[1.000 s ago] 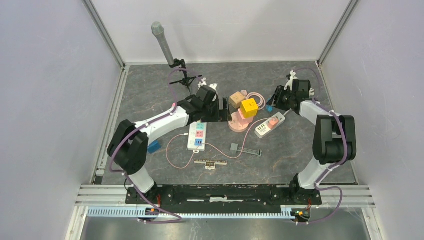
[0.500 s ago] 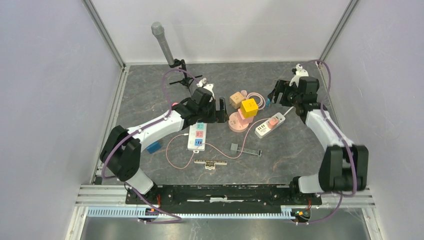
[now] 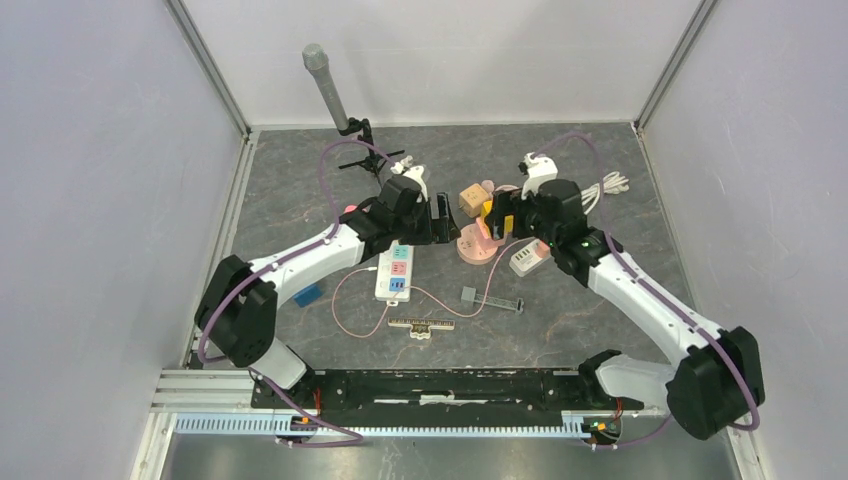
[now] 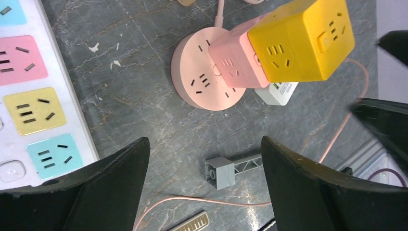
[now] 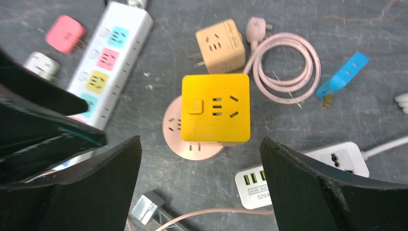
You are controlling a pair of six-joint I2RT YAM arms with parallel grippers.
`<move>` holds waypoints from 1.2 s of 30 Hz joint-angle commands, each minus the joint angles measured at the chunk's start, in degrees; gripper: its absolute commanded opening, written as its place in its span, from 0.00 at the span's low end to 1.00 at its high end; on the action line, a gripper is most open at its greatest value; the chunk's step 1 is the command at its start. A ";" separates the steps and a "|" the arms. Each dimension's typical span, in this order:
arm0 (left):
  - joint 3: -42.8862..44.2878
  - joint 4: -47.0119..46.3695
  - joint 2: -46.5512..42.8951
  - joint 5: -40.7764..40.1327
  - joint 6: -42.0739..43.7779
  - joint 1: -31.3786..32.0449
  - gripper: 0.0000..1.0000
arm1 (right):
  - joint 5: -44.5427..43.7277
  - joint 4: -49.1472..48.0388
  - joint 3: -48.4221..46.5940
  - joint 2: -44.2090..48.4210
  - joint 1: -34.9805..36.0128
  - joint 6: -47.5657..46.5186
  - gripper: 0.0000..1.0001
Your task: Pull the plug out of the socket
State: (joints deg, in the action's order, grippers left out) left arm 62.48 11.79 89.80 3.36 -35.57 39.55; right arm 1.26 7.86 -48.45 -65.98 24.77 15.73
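Note:
A yellow cube plug (image 5: 215, 108) sits on a pink cube (image 4: 235, 65), which is plugged into the round pink socket (image 4: 204, 77) lying on the table. My right gripper (image 5: 200, 142) hangs open above this stack, and the yellow cube shows just ahead of its fingertips. My left gripper (image 4: 204, 144) is open too, just to the left of the stack with bare table between its fingers. In the top view the left gripper (image 3: 443, 220) and right gripper (image 3: 497, 218) face each other over the round pink socket (image 3: 475, 250). Neither touches the stack.
A white strip with coloured outlets (image 4: 29, 96) lies left of the stack. A white USB strip (image 5: 298, 175) lies right of it. Behind are a tan cube (image 5: 220, 45), a coiled pink cable (image 5: 286, 67) and a blue piece (image 5: 342, 74). Nearer lie a grey part (image 3: 468, 295) and a ruler (image 3: 421, 325).
My right arm has swung from the back right over to the stack, and its jaws have opened wide. The left arm has stayed almost still.

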 commanded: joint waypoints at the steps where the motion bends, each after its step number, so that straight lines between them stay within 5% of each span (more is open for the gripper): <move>1: -0.34 -3.09 -2.77 1.44 -3.44 -0.15 0.91 | -11.00 2.44 -2.66 -3.92 3.00 -3.00 0.97; 15: 3.62 -5.37 4.08 6.98 -7.84 -0.15 0.89 | -10.03 -0.71 -8.41 -12.90 4.58 -6.49 0.94; 21: 7.72 -8.21 9.58 10.11 -11.17 -0.15 0.80 | -9.83 1.19 -10.36 -15.47 4.56 -5.71 0.80; 28: 8.93 -10.81 12.19 10.50 -12.93 -0.18 0.73 | -10.04 2.34 -10.03 -16.30 4.58 -5.59 0.83; 36: 8.71 -11.53 15.05 11.58 -13.02 -0.13 0.63 | -9.18 2.45 -9.00 -15.86 4.56 -5.21 0.54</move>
State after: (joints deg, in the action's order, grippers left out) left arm 69.49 3.03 103.13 13.02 -46.83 39.55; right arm -8.86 11.27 -56.58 -82.43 29.15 10.24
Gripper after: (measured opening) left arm 0.646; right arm 0.638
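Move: The yellow plug, top of the stack, lies from the right hand about 4 cm ahead, 1 cm left and 6 cm below. Under it stands the pink cube, from the left hand roughly 2 cm ahead, 10 cm right and 6 cm down, plugged into the round pink base, 1 cm ahead, 8 cm right and 10 cm below that hand. The beige plug lies about 9 cm beyond the yellow one and 3 cm to its left, down on the table. Down first, about 6 cm with a roll of some 15 degrees that lowers its left side, the right hand then eases forward 3 cm and narrows its wide-open fingers until they close on the two sides of the yellow plug. The left hand, after a slight lift, swings about 6 cm right and a little forward and down towards the pink cube, its fingers partly closing but still short of it. ##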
